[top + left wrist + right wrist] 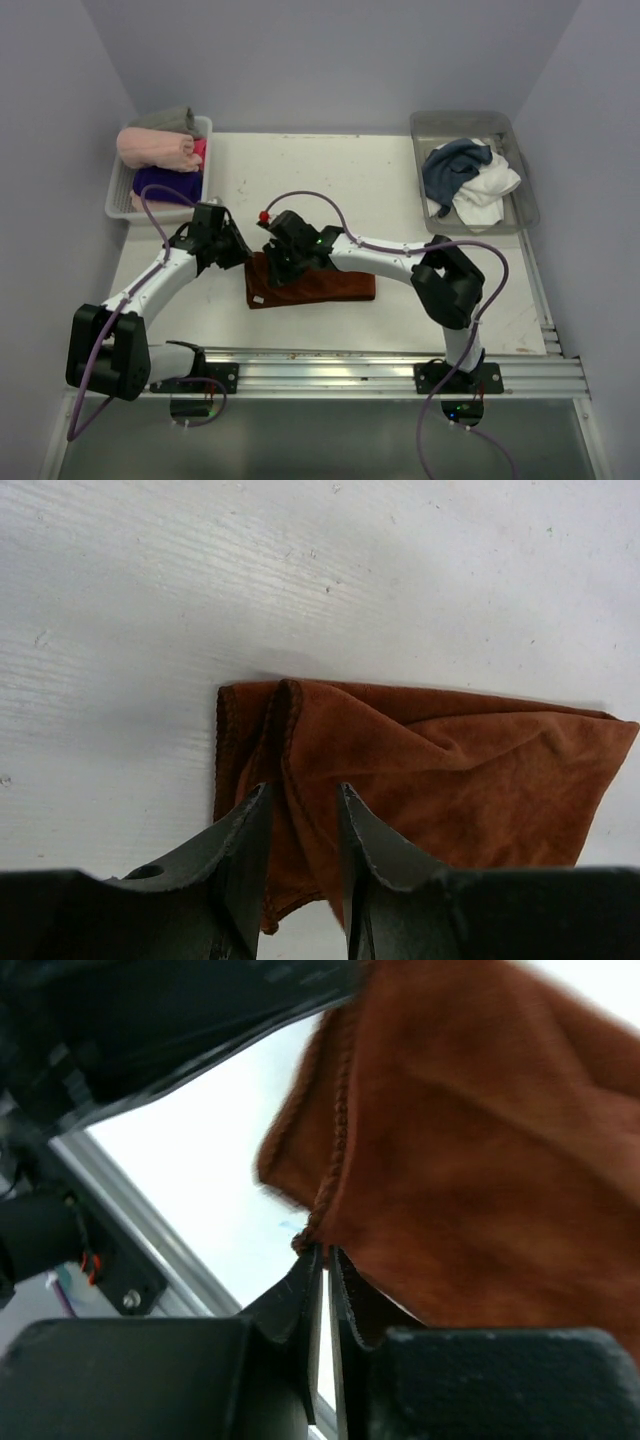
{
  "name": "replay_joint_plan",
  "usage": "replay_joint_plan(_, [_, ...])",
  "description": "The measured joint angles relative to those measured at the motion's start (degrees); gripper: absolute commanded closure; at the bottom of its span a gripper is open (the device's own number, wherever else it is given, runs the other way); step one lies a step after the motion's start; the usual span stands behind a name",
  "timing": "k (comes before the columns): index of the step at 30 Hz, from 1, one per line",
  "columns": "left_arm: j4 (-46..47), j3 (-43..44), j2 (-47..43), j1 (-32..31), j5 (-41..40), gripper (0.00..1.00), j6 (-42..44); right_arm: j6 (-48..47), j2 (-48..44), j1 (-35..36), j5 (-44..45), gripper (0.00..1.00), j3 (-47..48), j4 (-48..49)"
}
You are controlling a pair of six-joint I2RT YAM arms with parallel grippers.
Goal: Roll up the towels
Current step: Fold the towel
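Note:
The rust-brown towel (pixel 330 285) lies folded in the middle of the table, its long side running left to right. My left gripper (pixel 240 255) is at its left end. In the left wrist view a raised fold of the towel (pixel 450 770) fills the gap of that gripper (pixel 304 788), whose jaws are partly closed on it. My right gripper (pixel 275 268) is beside it, over the same end. In the right wrist view this gripper (pixel 326 1250) pinches the hemmed corner of the towel (pixel 470 1160), lifted off the table. A dark slate-blue towel (pixel 452 168) and a white towel (pixel 490 190) lie crumpled in the right bin.
A clear bin (pixel 525 200) stands at the back right. A white basket (pixel 118 195) at the back left holds a pale pink roll (pixel 155 148), a purple roll (pixel 165 183) and a grey cloth (pixel 170 118). A metal rail (pixel 380 365) runs along the near edge.

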Motion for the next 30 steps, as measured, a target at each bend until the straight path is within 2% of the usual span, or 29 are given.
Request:
replay_joint_plan(2, [0.0, 0.1, 0.0, 0.0, 0.0, 0.64, 0.0, -0.2, 0.6, 1.6, -0.8, 0.85, 0.4, 0.2])
replay_joint_plan(6, [0.1, 0.9, 0.8, 0.0, 0.3, 0.64, -0.2, -0.1, 2.0, 2.2, -2.0, 0.58, 1.1, 0.5])
replay_joint_plan(10, [0.8, 1.9, 2.1, 0.0, 1.5, 0.65, -0.2, -0.3, 3.2, 1.6, -2.8, 0.46, 1.9, 0.4])
replay_joint_plan(21, [2.7, 2.3, 2.7, 0.0, 4.7, 0.67, -0.3, -0.4, 3.2, 1.4, -3.0, 0.44, 3.1, 0.5])
replay_joint_plan(30, [3.6, -1.0, 5.7, 0.0, 5.9, 0.69, -0.3, -0.3, 3.2, 1.4, -2.8, 0.44, 3.1, 0.4])
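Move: The brown towel's folded-over flap has its far-left corner about 3 cm ahead of the left hand, 1 cm to its right and 4 cm below. The towel's middle is some 13 cm right of that hand and 4 cm back, the basket of rolled towels roughly 20 cm ahead and 18 cm left. The right hand holds the flap's near edge, with the towel's lower near-left corner about 5 cm back, 4 cm left and 4 cm below; the white label lies 4 cm back and 1 cm left. The flap's near edge, pinched in the right fingers, is drawn back and left about 2 cm each, towards the towel's lower corner; the right fingers then open to about half and the hand settles just above. The left hand, fingers still part open, eases right and slightly forward over the towel's left end, rising 1 cm, then dips some 3 cm while drawing back a little. ##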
